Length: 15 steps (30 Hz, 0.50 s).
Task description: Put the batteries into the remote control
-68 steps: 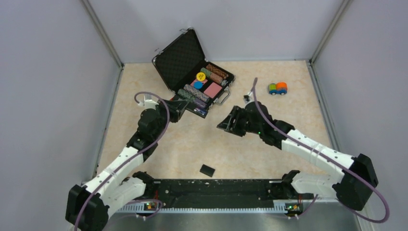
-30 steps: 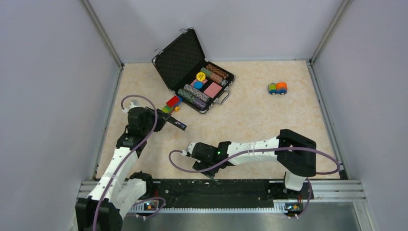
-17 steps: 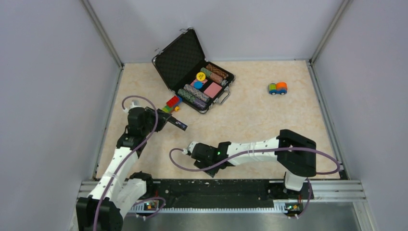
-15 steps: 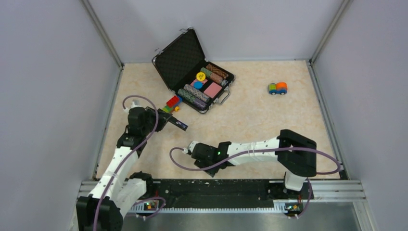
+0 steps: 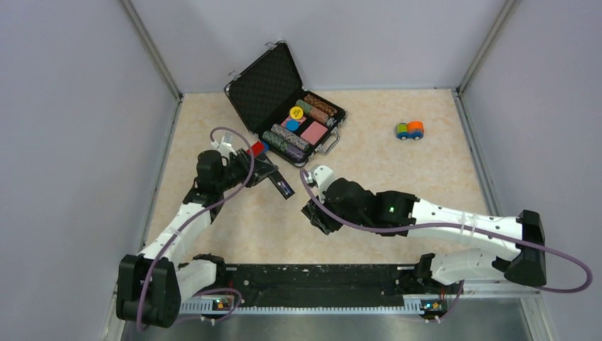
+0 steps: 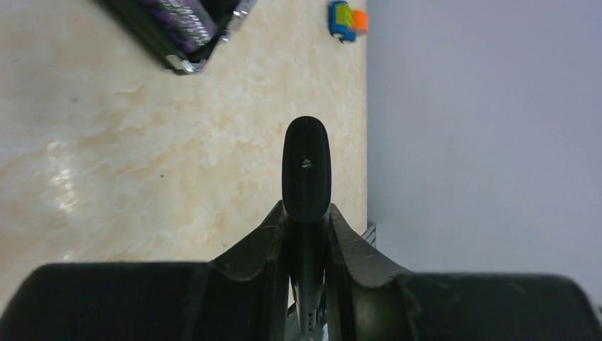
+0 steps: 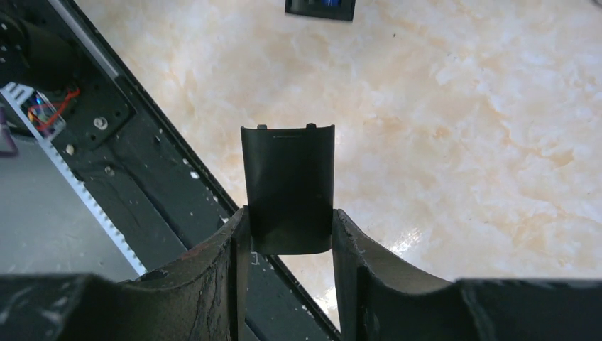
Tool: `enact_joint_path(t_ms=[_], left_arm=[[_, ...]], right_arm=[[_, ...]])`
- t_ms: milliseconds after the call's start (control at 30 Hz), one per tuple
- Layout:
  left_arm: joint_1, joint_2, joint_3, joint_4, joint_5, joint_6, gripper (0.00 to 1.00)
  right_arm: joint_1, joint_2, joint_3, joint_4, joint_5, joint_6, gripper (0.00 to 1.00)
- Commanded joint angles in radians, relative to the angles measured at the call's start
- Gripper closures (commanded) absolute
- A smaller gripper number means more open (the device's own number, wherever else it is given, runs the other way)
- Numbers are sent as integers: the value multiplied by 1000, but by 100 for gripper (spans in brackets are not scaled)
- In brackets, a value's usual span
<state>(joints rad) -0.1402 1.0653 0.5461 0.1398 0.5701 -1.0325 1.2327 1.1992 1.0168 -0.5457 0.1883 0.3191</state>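
My left gripper (image 5: 263,172) is shut on the remote control (image 5: 278,185), a slim black bar held tilted above the table left of centre. In the left wrist view the remote control (image 6: 306,167) stands edge-on between the fingers of my left gripper (image 6: 306,213). A bluish patch (image 5: 286,190) shows at the remote's lower end; whether it is one of the batteries I cannot tell. No loose batteries are in view. My right gripper (image 7: 287,220) is shut on the flat black cover piece (image 7: 287,186), just right of the remote, whose end (image 7: 321,8) shows at the top edge.
An open black case of poker chips (image 5: 284,106) stands at the back. A small toy car (image 5: 409,130) sits at the back right. Coloured bricks (image 5: 255,148) lie behind my left gripper. The black rail (image 5: 319,280) runs along the near edge; grey walls enclose the table.
My right gripper has shut on the cover piece near the front rail and carried it up towards the centre. My left arm has swung the remote to the right, towards it.
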Motion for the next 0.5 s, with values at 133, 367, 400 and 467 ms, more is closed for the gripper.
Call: enact_joint_path(t_ms=[133,367,400,467], left_arm=[[-171,-13,63,166,127,249,100],[-290,-41,64,189,16,310,100],[-296,-47,61,205,6,304,100],[-310,-57,54,223,-11,298,100]], right_arm=[[-9,25,142,-82,112,45,68],[-9,54,156,-54,198,50,68],[-9,58,157,-50,205,56,68],[-10,59,152,-28,206,66,68]])
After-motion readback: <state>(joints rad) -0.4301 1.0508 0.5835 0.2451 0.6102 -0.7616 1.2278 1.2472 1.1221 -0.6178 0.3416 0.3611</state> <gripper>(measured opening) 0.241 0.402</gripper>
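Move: The remote, gripped in the left hand with its open battery bay facing up, is what the right hand's cover goes to: the bay lies about 10 cm ahead and 8 cm left of the right hand, near its height. From the left hand, the cover is some 14 cm back and 10 cm right, about level. The chip case is about 26 cm ahead, 6 cm right of the left hand and the toy train 19 cm ahead, 10 cm left, both some 15 cm lower. The remote, still gripped by the left hand, is carried about 8 cm right, 5 cm back and 3 cm up towards the right hand, while the left wrist turns some 20 degrees clockwise and tips its fingers upward. The right hand keeps its pinch on the cover and eases about 3 cm forward and 2 cm up to meet it, turning slightly clockwise. ##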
